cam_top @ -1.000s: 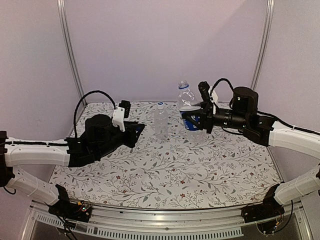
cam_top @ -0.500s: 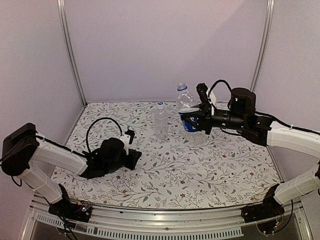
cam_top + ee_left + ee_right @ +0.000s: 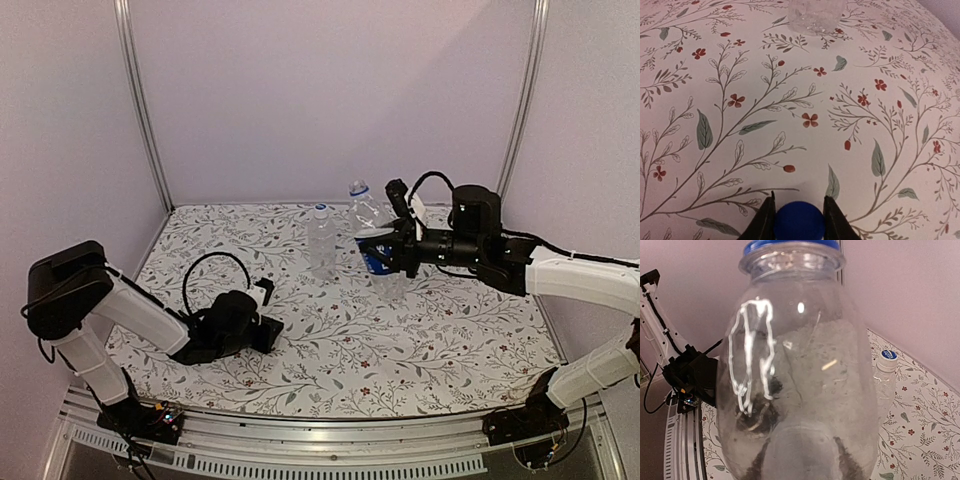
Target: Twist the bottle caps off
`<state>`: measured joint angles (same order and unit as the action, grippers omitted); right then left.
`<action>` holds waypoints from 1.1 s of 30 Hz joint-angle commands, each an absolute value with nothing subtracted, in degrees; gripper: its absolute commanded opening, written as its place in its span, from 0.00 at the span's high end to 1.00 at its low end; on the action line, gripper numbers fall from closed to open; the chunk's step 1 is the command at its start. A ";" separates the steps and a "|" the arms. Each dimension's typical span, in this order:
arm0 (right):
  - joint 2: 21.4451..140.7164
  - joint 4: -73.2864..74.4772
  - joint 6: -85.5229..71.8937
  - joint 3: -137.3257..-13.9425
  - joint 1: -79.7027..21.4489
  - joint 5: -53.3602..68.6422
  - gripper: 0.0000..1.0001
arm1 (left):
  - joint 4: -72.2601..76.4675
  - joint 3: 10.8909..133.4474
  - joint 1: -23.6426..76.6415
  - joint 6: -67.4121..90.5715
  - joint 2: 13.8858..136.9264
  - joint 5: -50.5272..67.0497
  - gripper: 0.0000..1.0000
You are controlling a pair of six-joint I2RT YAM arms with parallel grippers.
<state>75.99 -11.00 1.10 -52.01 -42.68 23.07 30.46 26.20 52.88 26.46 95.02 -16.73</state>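
My left gripper (image 3: 266, 327) lies low over the flowered table at the near left, shut on the solid blue bottle cap (image 3: 798, 221), which sits between its dark fingers (image 3: 763, 220). My right gripper (image 3: 383, 250) is shut on the labelled bottle (image 3: 390, 282) at its dark blue band and holds it tilted to the left. That bottle's neck carries a blue ring and no cap. It fills the right wrist view (image 3: 800, 365). The plain bottle (image 3: 321, 250) stands upright at mid-table, and its whitish cap with a blue top (image 3: 320, 209) is on it.
The patterned table cloth (image 3: 400, 350) ends at a metal rail (image 3: 330, 440) along the near edge. Two upright frame posts (image 3: 140, 100) stand at the back corners. The plain bottle's base (image 3: 815, 15) shows far ahead in the left wrist view.
My left arm has come almost straight down to the table at the near left, carrying the blue cap. My right gripper has moved slightly down with the labelled bottle.
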 commanded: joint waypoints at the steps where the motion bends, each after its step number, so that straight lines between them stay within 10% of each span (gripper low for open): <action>1: 75.73 -12.57 0.53 -51.38 -42.45 23.52 0.67 | 33.23 25.77 53.44 26.74 96.95 -16.38 0.73; 6: 75.67 -12.57 0.57 -51.15 -42.45 23.42 0.67 | 33.35 25.87 53.62 26.66 98.11 -16.51 0.71; 19: 75.81 -12.39 0.35 -50.33 -42.45 23.80 0.66 | 25.84 26.75 53.84 26.00 87.16 -18.86 0.23; 33: 78.80 -10.18 3.80 -51.92 -43.51 40.57 0.65 | 21.30 33.83 53.79 18.50 60.05 2.43 0.07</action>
<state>77.14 -10.87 1.78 -50.52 -42.72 32.95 22.00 30.61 53.49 21.96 63.94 -8.43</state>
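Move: The blue cap is still pinched between my left fingertips, and the patch of table it goes onto is straight below, about 2 cm under them. From that hand the clear bottle stands some 18 cm ahead and 10 cm to the right. The blue-label bottle hangs in my right hand, roughly 5 cm ahead, 22 cm to the right and 22 cm higher. From my right hand the cap is about 5 cm back, 22 cm left and 22 cm below. I ease my left hand down about 1 cm, spread the fingers wide to let go of the blue cap, then lift away from it some 20 cm, almost straight up, the fingers tipping upward as the wrist rolls. Late on, my right hand keeps its grip on the blue-label bottle and draws it back about 3 cm and slightly down, turning counter-clockwise. ##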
